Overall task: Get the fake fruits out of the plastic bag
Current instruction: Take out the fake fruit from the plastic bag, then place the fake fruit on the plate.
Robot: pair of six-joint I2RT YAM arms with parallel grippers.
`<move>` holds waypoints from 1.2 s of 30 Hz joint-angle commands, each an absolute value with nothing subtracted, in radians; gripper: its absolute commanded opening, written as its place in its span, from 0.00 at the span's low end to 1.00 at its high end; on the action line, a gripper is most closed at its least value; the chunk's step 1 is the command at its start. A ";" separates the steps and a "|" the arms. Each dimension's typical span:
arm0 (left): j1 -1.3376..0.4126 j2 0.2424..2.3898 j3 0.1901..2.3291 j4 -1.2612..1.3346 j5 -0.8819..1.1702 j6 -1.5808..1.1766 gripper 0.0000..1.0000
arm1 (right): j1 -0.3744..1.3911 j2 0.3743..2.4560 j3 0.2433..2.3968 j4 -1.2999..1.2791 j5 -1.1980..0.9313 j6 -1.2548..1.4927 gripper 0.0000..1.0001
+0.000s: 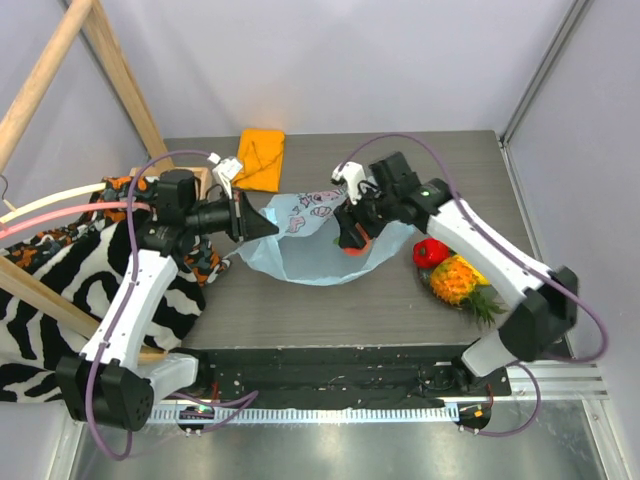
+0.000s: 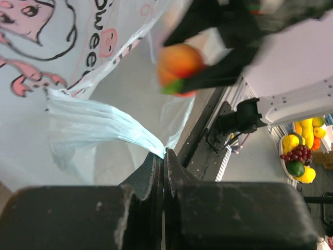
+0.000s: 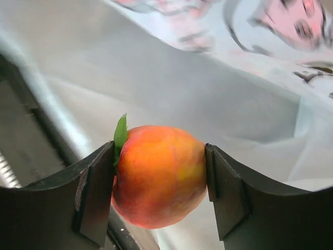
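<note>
The light-blue plastic bag (image 1: 300, 258) with pink cartoon prints lies mid-table, its mouth held open. My left gripper (image 1: 272, 226) is shut on a bunched edge of the bag (image 2: 104, 127), the film pinched at the tips of my left gripper (image 2: 165, 152). My right gripper (image 1: 352, 243) reaches into the bag's mouth and is shut on a peach-coloured fake fruit (image 3: 158, 174) with a small green leaf, one finger pressed against each side. The same peach (image 2: 179, 65) shows in the left wrist view. A red fruit (image 1: 429, 251) and a pineapple (image 1: 458, 281) lie on the table to the right of the bag.
A folded orange cloth (image 1: 262, 158) lies at the back of the table. A zebra-striped cloth (image 1: 60, 290) hangs off the left side by a wooden frame (image 1: 110, 60). A bowl of other fruit (image 2: 302, 151) shows off the table in the left wrist view.
</note>
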State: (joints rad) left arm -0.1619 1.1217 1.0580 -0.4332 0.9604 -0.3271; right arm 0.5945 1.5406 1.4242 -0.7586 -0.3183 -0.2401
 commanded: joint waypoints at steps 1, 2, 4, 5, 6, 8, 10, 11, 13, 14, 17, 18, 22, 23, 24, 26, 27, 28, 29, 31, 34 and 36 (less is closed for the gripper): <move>-0.166 1.169 1.114 -0.334 0.919 -0.350 0.00 | 0.597 1.424 1.480 -0.839 -0.523 -0.298 0.30; -0.166 1.186 1.123 -0.333 0.914 -0.353 0.00 | 0.589 1.404 1.495 -0.848 -0.499 -0.299 0.30; -0.166 1.200 1.146 -0.324 0.910 -0.354 0.00 | 0.563 1.379 1.529 -0.876 -0.450 -0.305 0.30; -0.166 1.210 1.149 -0.319 0.907 -0.359 0.00 | 0.502 1.358 1.537 -0.891 -0.436 -0.310 0.30; -0.166 1.212 1.150 -0.308 0.904 -0.367 0.00 | 0.468 1.348 1.540 -0.905 -0.419 -0.314 0.30; -0.166 1.223 1.150 -0.298 0.899 -0.377 0.00 | 0.322 1.315 1.520 -0.962 -0.387 -0.339 0.30; -0.166 1.229 1.149 -0.290 0.902 -0.382 0.00 | 0.209 1.287 1.461 -1.005 -0.406 -0.383 0.30; -0.166 1.232 1.149 -0.290 0.903 -0.383 0.00 | 0.111 1.266 1.439 -1.018 -0.420 -0.403 0.30; -0.166 1.238 1.152 -0.288 0.907 -0.388 0.00 | 0.055 1.249 1.381 -1.051 -0.439 -0.471 0.30; -0.166 1.239 1.152 -0.288 0.907 -0.388 0.00 | 0.034 1.243 1.359 -1.052 -0.439 -0.491 0.30; -0.166 1.241 1.152 -0.288 0.902 -0.388 0.00 | -0.029 1.238 1.276 -1.042 -0.443 -0.541 0.31; -0.166 1.241 1.151 -0.290 0.899 -0.388 0.00 | -0.053 1.247 1.238 -1.026 -0.443 -0.554 0.31; -0.164 1.241 1.147 -0.293 0.899 -0.390 0.00 | -0.097 1.288 1.184 -0.983 -0.423 -0.633 0.31; -0.164 1.239 1.147 -0.296 0.902 -0.390 0.00 | -0.109 1.296 1.178 -0.959 -0.402 -0.653 0.31; -0.166 1.239 1.146 -0.298 0.900 -0.390 0.00 | -0.130 1.307 1.167 -0.945 -0.396 -0.666 0.31; -0.164 1.238 1.149 -0.304 0.897 -0.385 0.00 | -0.147 1.334 1.163 -0.908 -0.380 -0.695 0.31; -0.164 1.241 1.147 -0.307 0.894 -0.384 0.00 | -0.152 1.344 1.158 -0.901 -0.379 -0.707 0.32; -0.164 1.239 1.147 -0.307 0.894 -0.382 0.00 | -0.159 1.360 1.157 -0.887 -0.377 -0.712 0.32; -0.163 1.241 1.147 -0.310 0.893 -0.382 0.00 | -0.163 1.367 1.154 -0.865 -0.376 -0.713 0.33; -0.161 1.242 1.155 -0.316 0.893 -0.382 0.00 | -0.170 1.393 1.161 -0.854 -0.379 -0.713 0.33; -0.156 1.244 1.167 -0.336 0.894 -0.370 0.00 | -0.176 1.408 1.178 -0.853 -0.393 -0.712 0.34; -0.153 1.243 1.169 -0.344 0.890 -0.362 0.00 | -0.181 1.408 1.186 -0.861 -0.413 -0.719 0.34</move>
State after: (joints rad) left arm -0.1616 1.2427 1.1168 -0.3466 0.8967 -0.3840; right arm -0.1722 1.3888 1.1694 -0.8524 -0.3992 -0.6846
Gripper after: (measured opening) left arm 0.020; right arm 0.686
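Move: I already hold the peach in my right hand, lifted clear over the bag. The plate it goes to lies about 29 cm to the right, 5 cm ahead and 17 cm below. On it, from this hand, the red pepper lies 22 cm right and 7 ahead; the pineapple 28 right, level with the hand. The bag's middle lies some 8 cm left and 9 ahead. From my left hand, pinching the bag's edge, the plate is roughly 48 cm right, 9 ahead. With the peach still gripped, my right hand finishes rising out of the bag, another 8 cm or so and slightly back, then sweeps about 26 cm right and sinks past its starting height to hover over the plate, turning some 20 degrees clockwise. My left hand keeps its pinch on the bag's edge and draws it about 4 cm forward early on. ##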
